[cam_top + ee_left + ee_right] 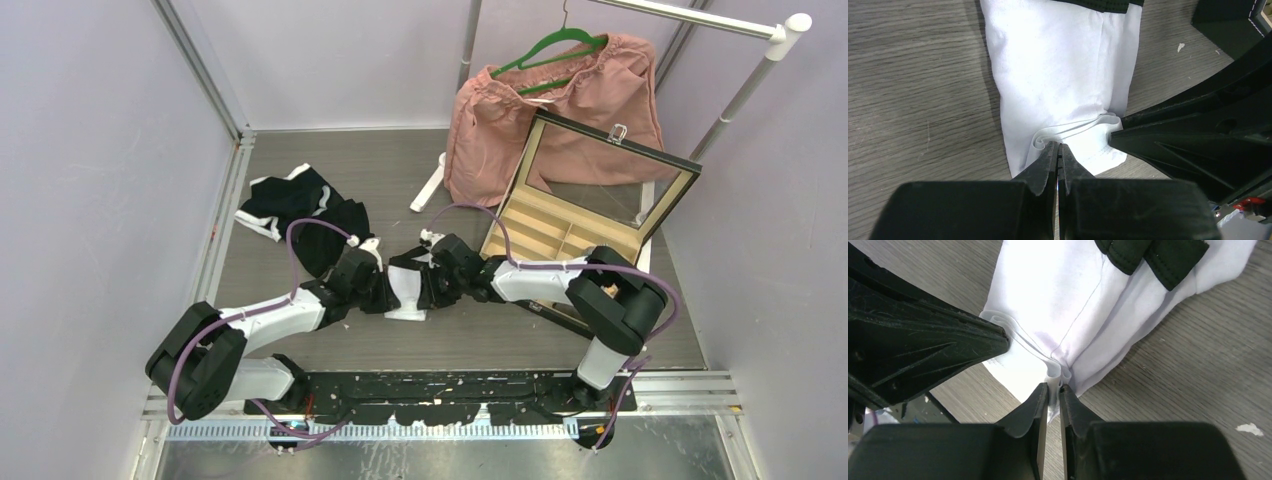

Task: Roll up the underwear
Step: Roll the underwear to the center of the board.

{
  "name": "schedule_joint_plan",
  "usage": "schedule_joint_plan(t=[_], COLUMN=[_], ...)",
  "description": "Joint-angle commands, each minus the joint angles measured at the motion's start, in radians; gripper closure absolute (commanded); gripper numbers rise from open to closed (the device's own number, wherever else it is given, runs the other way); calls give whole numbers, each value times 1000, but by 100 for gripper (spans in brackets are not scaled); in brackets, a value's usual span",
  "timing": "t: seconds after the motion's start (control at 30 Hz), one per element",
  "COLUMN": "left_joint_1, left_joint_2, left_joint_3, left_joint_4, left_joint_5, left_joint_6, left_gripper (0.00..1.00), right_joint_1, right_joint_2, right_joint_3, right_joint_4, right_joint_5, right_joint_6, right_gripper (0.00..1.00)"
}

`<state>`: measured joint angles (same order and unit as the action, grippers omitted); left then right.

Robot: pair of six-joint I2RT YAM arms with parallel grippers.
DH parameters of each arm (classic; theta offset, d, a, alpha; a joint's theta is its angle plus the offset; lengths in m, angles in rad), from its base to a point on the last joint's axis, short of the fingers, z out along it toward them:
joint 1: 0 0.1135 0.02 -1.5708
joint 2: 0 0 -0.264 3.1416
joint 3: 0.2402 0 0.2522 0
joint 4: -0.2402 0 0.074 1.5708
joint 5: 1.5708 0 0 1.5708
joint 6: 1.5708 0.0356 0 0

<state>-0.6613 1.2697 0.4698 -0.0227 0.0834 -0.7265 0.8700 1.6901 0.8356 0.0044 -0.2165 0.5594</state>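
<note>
The white underwear (408, 290) with a black waistband (1148, 255) lies flat on the wooden table between my two grippers. Its near edge is gathered into a small raised fold (1073, 127). My left gripper (1058, 145) is shut, its tips pinching the left end of that fold. At the right end, my right gripper (1053, 386) is shut on the fold, white cloth showing between its fingers. In the top view, the left gripper (380, 287) and the right gripper (437, 285) face each other across the garment. Other, mainly black underwear (300, 210) lies heaped at the back left.
An open box with compartments (560, 230) stands just behind the right arm. A pink garment on a green hanger (560, 110) hangs from a white rack (745, 85) at the back right, and the rack's foot (430, 188) reaches onto the table.
</note>
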Motion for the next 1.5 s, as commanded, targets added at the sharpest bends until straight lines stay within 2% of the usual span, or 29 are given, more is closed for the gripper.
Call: schedule_joint_plan(t=[0.0, 0.23, 0.4, 0.53, 0.73, 0.97, 1.07, 1.17, 1.33, 1.37, 1.47], left_joint_1=[4, 4, 4, 4, 5, 5, 5, 5, 5, 5, 5], left_joint_2=[8, 3, 2, 2, 8, 8, 10, 15, 20, 19, 12], left_joint_3=[-37, -42, -45, -45, -43, -40, -40, -38, -36, -36, -39], left_joint_4=[-96, -96, -95, -95, -96, -95, -96, -95, -96, -96, -98], left_joint_5=[-56, -54, -54, -54, -57, -59, -57, -54, -54, -53, -53], left_joint_6=[25, 21, 19, 18, 19, 19, 21, 22, 21, 21, 21], left_gripper=[99, 99, 99, 99, 99, 99, 99, 99, 99, 99, 99], right_joint_1=[47, 171, 245, 266, 264, 255, 255, 256, 286, 298, 341], right_joint_2=[34, 87, 127, 126, -16, -135, -207, -300, -400, -399, -375], right_joint_3=[31, 56, 42, 16, -24, -7, -30, -91, -288, -298, -271], right_joint_4=[-229, -341, -335, -297, -234, -263, -207, -71, 383, 428, 425], right_joint_5=[194, 494, 625, 646, 662, 686, 642, 582, 407, 373, 279], right_joint_6=[-52, -93, -95, -81, -76, -108, -203, -352, -707, -801, -965], right_gripper=[81, 81, 71, 65, 53, 51, 50, 48, 48, 48, 46])
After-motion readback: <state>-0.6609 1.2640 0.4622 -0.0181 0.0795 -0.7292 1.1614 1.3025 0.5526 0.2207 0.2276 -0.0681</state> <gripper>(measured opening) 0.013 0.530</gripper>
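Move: The right gripper already pinches the right end of the underwear's near-edge fold. The underwear's middle lies about 3 cm ahead and 4 cm left of that hand, 2 cm below. The middle of the open box stands some 27 cm to its right and 13 cm farther out. From the shut left gripper, at the fold's left end, the underwear's middle is about 3 cm ahead, 4 cm right and 2 cm below; the black clothes lie 17 cm ahead and 17 cm left. Tip the pinched right end of the fold with the right wrist, fingertips swinging forward some 20 degrees with hardly any travel, then open the fingers to let go. Slide right off the fold by 4 to 5 cm, lift about 6 cm, and come part-way back left and a little towards the base, wrist still tilting. Keep the shut left gripper still, holding down the fold's left end. ##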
